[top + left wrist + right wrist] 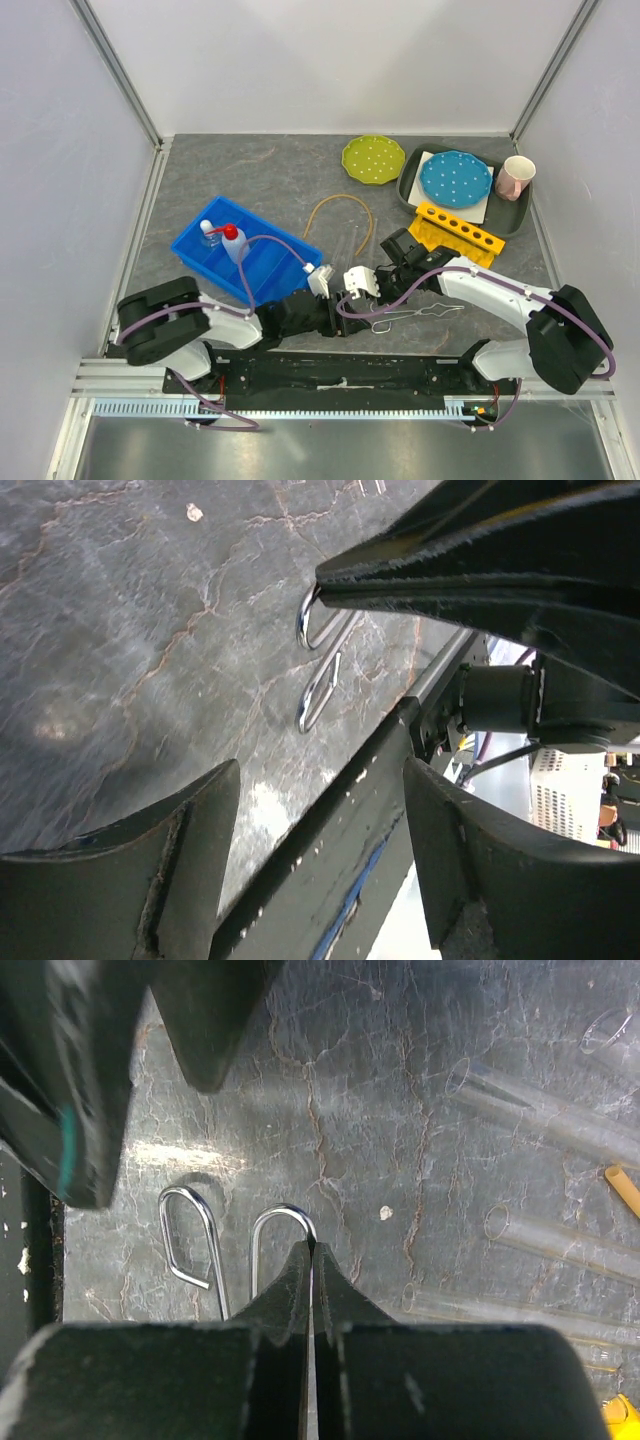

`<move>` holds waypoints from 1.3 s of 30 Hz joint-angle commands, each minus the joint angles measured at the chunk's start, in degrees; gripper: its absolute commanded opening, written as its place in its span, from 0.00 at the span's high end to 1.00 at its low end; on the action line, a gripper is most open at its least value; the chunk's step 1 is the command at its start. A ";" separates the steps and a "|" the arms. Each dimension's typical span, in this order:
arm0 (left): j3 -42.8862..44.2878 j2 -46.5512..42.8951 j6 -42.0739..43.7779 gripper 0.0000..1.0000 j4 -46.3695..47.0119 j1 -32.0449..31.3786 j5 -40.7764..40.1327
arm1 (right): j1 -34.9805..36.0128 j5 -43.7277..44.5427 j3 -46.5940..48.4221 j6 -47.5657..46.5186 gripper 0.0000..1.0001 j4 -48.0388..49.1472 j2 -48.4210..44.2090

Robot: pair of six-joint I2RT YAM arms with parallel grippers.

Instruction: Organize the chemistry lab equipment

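Observation:
The metal wire tongs (pixel 415 315) lie near the table's front edge. My right gripper (pixel 313 1250) is shut on one of their wire loops (pixel 283 1207); in the top view it (pixel 378 305) reaches in from the right. My left gripper (pixel 320 780) is open with nothing between its fingers. It sits just left of the loops (pixel 302 630), low over the front edge (pixel 350 300). Thin glass tubes (pixel 350 240) (pixel 540 1120) and the tan rubber tube (pixel 340 197) lie behind. The squeeze bottle (pixel 233 243) and small flask (pixel 210 232) stand in a blue bin (pixel 270 265).
A yellow tube rack (pixel 455 232) stands right of centre. Behind it a dark tray (pixel 415 190) holds a blue dotted plate (pixel 455 178), with a pink cup (pixel 516 176) beside it and a green plate (pixel 373 158) to the left. The table's front edge (pixel 350 810) runs under my left fingers.

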 commanded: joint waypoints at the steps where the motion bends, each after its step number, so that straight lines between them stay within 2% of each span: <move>1: 3.89 7.98 -0.78 0.28 11.84 -0.21 -0.05 | -0.07 -2.31 -0.62 0.82 1.00 2.12 -1.72; 9: 6.61 19.94 -4.04 0.33 19.48 -1.08 -4.70 | -0.07 -2.66 -0.88 1.08 1.00 2.82 -2.42; 19: 10.04 25.65 -3.96 0.46 21.76 -1.26 -5.67 | -0.07 -3.54 -1.06 1.44 1.00 3.18 -3.13; 25: 9.69 28.47 -3.96 0.64 26.42 -1.26 -5.59 | 0.02 -4.24 -1.14 1.52 1.00 3.09 -3.48; 26: 9.43 29.08 -4.22 0.70 27.65 -1.26 -5.76 | 0.02 -4.50 -1.23 1.52 1.00 3.00 -3.48; 39: 6.18 29.27 -2.11 0.93 35.82 -1.26 -1.28 | -0.16 -4.68 -0.97 0.99 0.99 0.54 -6.11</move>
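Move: The tongs' free handle loop lies about 6 cm to the right of my open left hand, 3 cm ahead and some 3 cm below. My right hand already pinches the other loop, so the free one is roughly 3 cm behind it and 2 cm lower. The glass tubes lie about 14 cm ahead of my left hand and 2 cm to its right; the yellow rack is around 19 cm ahead and 21 cm to its right. I slide my open left hand about 6 cm to the right, sinking and edging forward a few centimetres, in under my right gripper to the tongs' free handle. There I shut the fingers until they pinch the metal, dipping a little more and then easing up about 1 cm. My right hand keeps its pinch on the other loop and rises slowly, 1.5 cm or so. ##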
